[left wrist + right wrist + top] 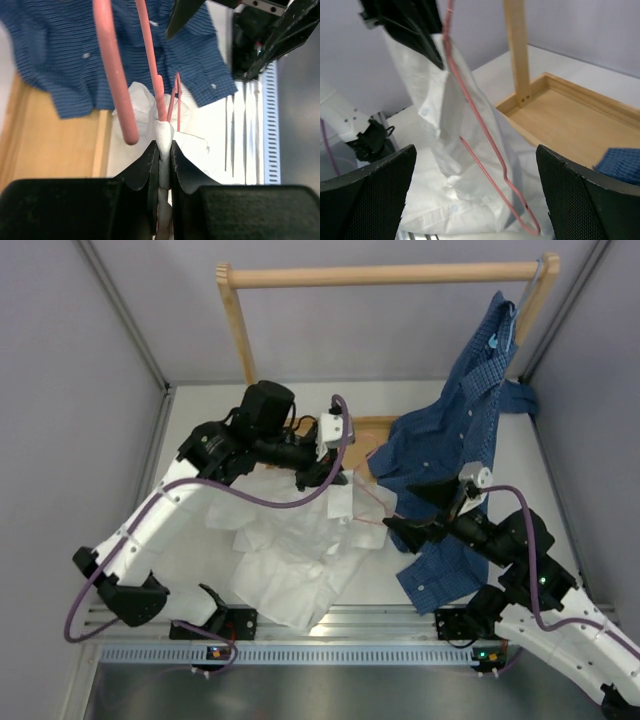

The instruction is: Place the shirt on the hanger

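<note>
The white shirt (pixel 285 555) lies crumpled on the table, with one part lifted by my left gripper (pixel 333 478). In the left wrist view that gripper (pixel 165 148) is shut on a fold of the shirt (pixel 165 132). The pink wire of the hanger (pixel 116 75) rises right out of the pinch. The hanger (pixel 372 502) hangs slanted against the raised cloth, its lower end (pixel 520 207) dangling free over the shirt (pixel 445 150). My right gripper (pixel 415 510) stands open just right of the hanger. Its fingers (pixel 370 200) are wide apart with nothing between them.
A blue checked shirt (pixel 455 430) hangs from the wooden rack's rail (pixel 380 276) at the back right and drapes down behind my right arm. The rack's wooden base tray (pixel 570 120) and post (pixel 517 50) stand behind the hanger. A metal rail (pixel 300 652) runs along the near edge.
</note>
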Motion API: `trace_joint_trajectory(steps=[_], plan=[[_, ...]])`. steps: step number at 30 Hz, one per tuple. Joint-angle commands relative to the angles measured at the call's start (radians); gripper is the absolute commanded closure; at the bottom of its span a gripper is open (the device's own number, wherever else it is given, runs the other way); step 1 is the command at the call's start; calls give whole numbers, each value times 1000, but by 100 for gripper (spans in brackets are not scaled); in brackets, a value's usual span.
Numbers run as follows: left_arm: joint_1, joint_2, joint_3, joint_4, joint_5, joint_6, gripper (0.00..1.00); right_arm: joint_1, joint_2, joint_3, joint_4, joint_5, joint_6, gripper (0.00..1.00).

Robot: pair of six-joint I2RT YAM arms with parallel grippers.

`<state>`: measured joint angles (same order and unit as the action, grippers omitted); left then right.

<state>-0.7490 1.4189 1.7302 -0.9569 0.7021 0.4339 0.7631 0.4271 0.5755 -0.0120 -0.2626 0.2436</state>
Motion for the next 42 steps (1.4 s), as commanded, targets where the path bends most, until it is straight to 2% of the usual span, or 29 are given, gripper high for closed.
trace_joint_trajectory(steps=[1, 5, 9, 12, 15, 17, 20, 28, 29, 30, 32, 33, 37, 38, 42], plan=[[-3, -142, -40, 174, -243, -148, 100, 5, -19, 93, -256, 249, -15, 1], [-3, -224, -124, 260, -456, -274, 100, 5, 73, 139, -332, 318, 28, 0], [-3, -290, -176, 346, -584, -406, 100, 4, 162, 138, -307, 257, 82, 9], [-3, -304, -179, 349, -645, -489, 100, 2, 193, 101, -220, 204, 102, 16], [-3, -317, -179, 349, -658, -532, 100, -19, 238, 93, -148, 214, 95, 21], [-3, -337, -178, 351, -652, -552, 100, -50, 306, 107, -106, 154, 88, 24], [-3, -357, -175, 357, -622, -567, 100, -94, 389, 103, -8, 40, 108, 37], [-3, -376, -196, 356, -586, -581, 100, -159, 518, 15, 286, -113, 178, 36], [-3, -377, -199, 357, -581, -584, 100, -162, 525, 0, 312, -118, 181, 38], [-3, -379, -199, 359, -575, -587, 100, -165, 535, -3, 357, -127, 184, 42], [-3, -380, -201, 359, -575, -589, 100, -166, 552, -11, 391, -135, 194, 59], [-3, -379, -202, 360, -578, -589, 100, -166, 553, -11, 405, -136, 197, 75], [-3, -390, -215, 359, -607, -575, 100, -169, 524, -11, 371, -61, 188, 97], [-3, -402, -219, 357, -624, -567, 100, -176, 516, -2, 345, -44, 183, 100], [-3, -448, -257, 359, -612, -515, 100, -232, 515, 43, 230, -47, 178, 100]])
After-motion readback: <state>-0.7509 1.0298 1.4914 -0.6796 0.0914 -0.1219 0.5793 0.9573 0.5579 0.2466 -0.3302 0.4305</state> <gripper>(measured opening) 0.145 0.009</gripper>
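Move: Free and wide open, the right hand goes for the loose edge of the white shirt below the hanger's near end, about 4 cm ahead of it, 3 cm to its left and 10 cm below. The hanger's end is roughly 3 cm ahead, 3 cm left and 7 cm below this hand; the blue shirt lies some 15 cm ahead, 10 cm right and 15 cm below. For the left hand, which holds the bunched shirt and hanger, that edge is level fore-and-aft, about 7 cm right and 13 cm lower. Still pinching the bunched white cloth and the hanger together, the left hand carries them to its left by about 8 cm and up, slightly forward, swinging some 45 degrees counter-clockwise, away from the blue shirt. The right hand first swings forward and a little right, then goes on forward and down about 10 cm while working back left under the hanger's end, tips its fingers down some 20 degrees, and closes them from wide open to pinch the white shirt's loose edge. ##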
